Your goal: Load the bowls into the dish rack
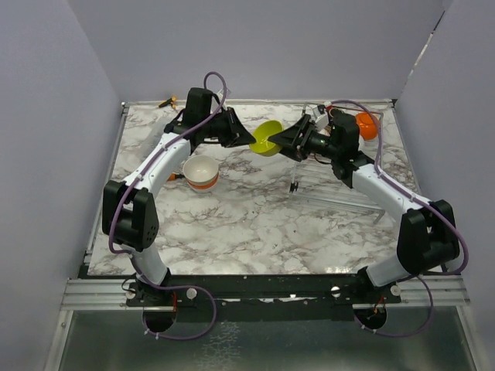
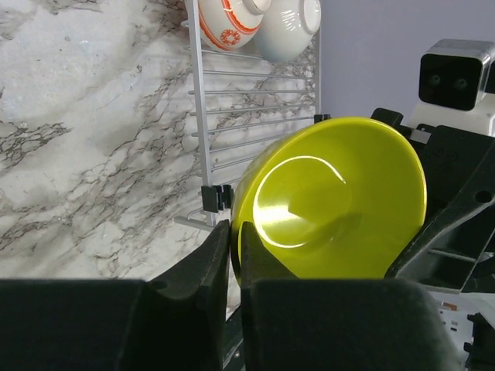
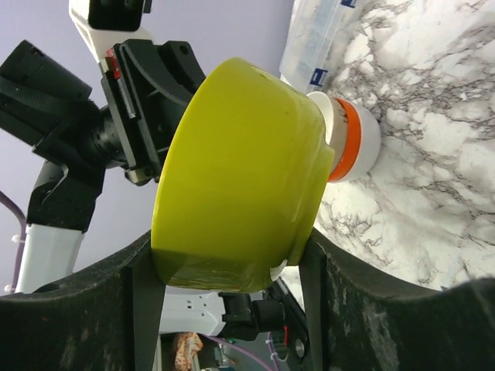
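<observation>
A lime green bowl [image 1: 267,137] hangs on its side above the back of the table, between both arms. My left gripper [image 1: 251,139] is shut on its rim [image 2: 234,239], the bowl's inside [image 2: 332,201] facing the left wrist camera. My right gripper [image 1: 285,141] straddles the bowl's outside [image 3: 240,170], and both fingers [image 3: 228,255] touch its wall. The silver wire dish rack [image 1: 340,197] lies at the right. A white bowl with orange pattern [image 2: 228,23] and a white bowl [image 2: 290,27] stand in the rack's far end [image 2: 255,116]. An orange bowl [image 1: 367,125] is there too.
A white bowl with an orange band [image 1: 200,173] stands upright on the marble table left of centre, also visible in the right wrist view [image 3: 352,139]. A clear plastic box [image 3: 313,42] lies beyond it. Grey walls close in the table on three sides.
</observation>
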### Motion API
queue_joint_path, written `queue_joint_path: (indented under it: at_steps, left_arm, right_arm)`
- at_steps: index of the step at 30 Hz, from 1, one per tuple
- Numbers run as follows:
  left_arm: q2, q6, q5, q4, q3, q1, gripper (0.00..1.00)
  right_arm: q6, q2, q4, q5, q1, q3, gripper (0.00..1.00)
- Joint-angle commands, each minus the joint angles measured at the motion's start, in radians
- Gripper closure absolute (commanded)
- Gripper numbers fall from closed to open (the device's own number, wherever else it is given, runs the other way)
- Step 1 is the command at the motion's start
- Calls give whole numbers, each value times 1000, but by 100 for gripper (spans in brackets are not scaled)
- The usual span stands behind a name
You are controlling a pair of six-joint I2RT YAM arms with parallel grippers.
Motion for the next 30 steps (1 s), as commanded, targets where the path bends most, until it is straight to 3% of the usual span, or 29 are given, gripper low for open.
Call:
queue_joint_path:
  at_steps: [1,10,12,21,30]
  left_arm:
    - [0,21,50,31,-10,-6,76]
    - [-46,63,-6,30,-62,-11,12]
    - [-59,77,-23,31,-70,-11,3]
    - [-110,140,-151,-8,-123,-11,1]
    - [-131,204,-255,-102,-116,-10,1]
  right_arm:
    - [-72,-2,-163,61,3,56,67]
    - [-271,-88,-516,314,-30,119,69]
    - [-324,-101,-601,388,-50,142,69]
    - [-609,-84,-955,786,-76,315,69]
    - [-723,44,-1163,1127,-87,404,69]
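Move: Both hands still hold the green bowl between them, its middle about 5 cm right and 1 cm ahead of the left hand's point, roughly level. From the right hand the open wires in the rack's middle lie some 23 cm right, 7 cm ahead and 18 cm below. In the rack, the red-patterned bowl stands about 19 cm right and 15 cm ahead of that hand, and the pale bowl about 12 cm to the right of the patterned one, both also 18 cm below. The left fingers spread wide and let go of the green bowl's rim, the hand then easing only about 3 cm down and 3 cm left. The right hand keeps its grip, dips first, then sweeps the bowl some 19 cm right over the rack, ending about 6 cm lower; on the way it rolls and swings clockwise, nearly 70 degrees in all, until its fingers point forward and down. ##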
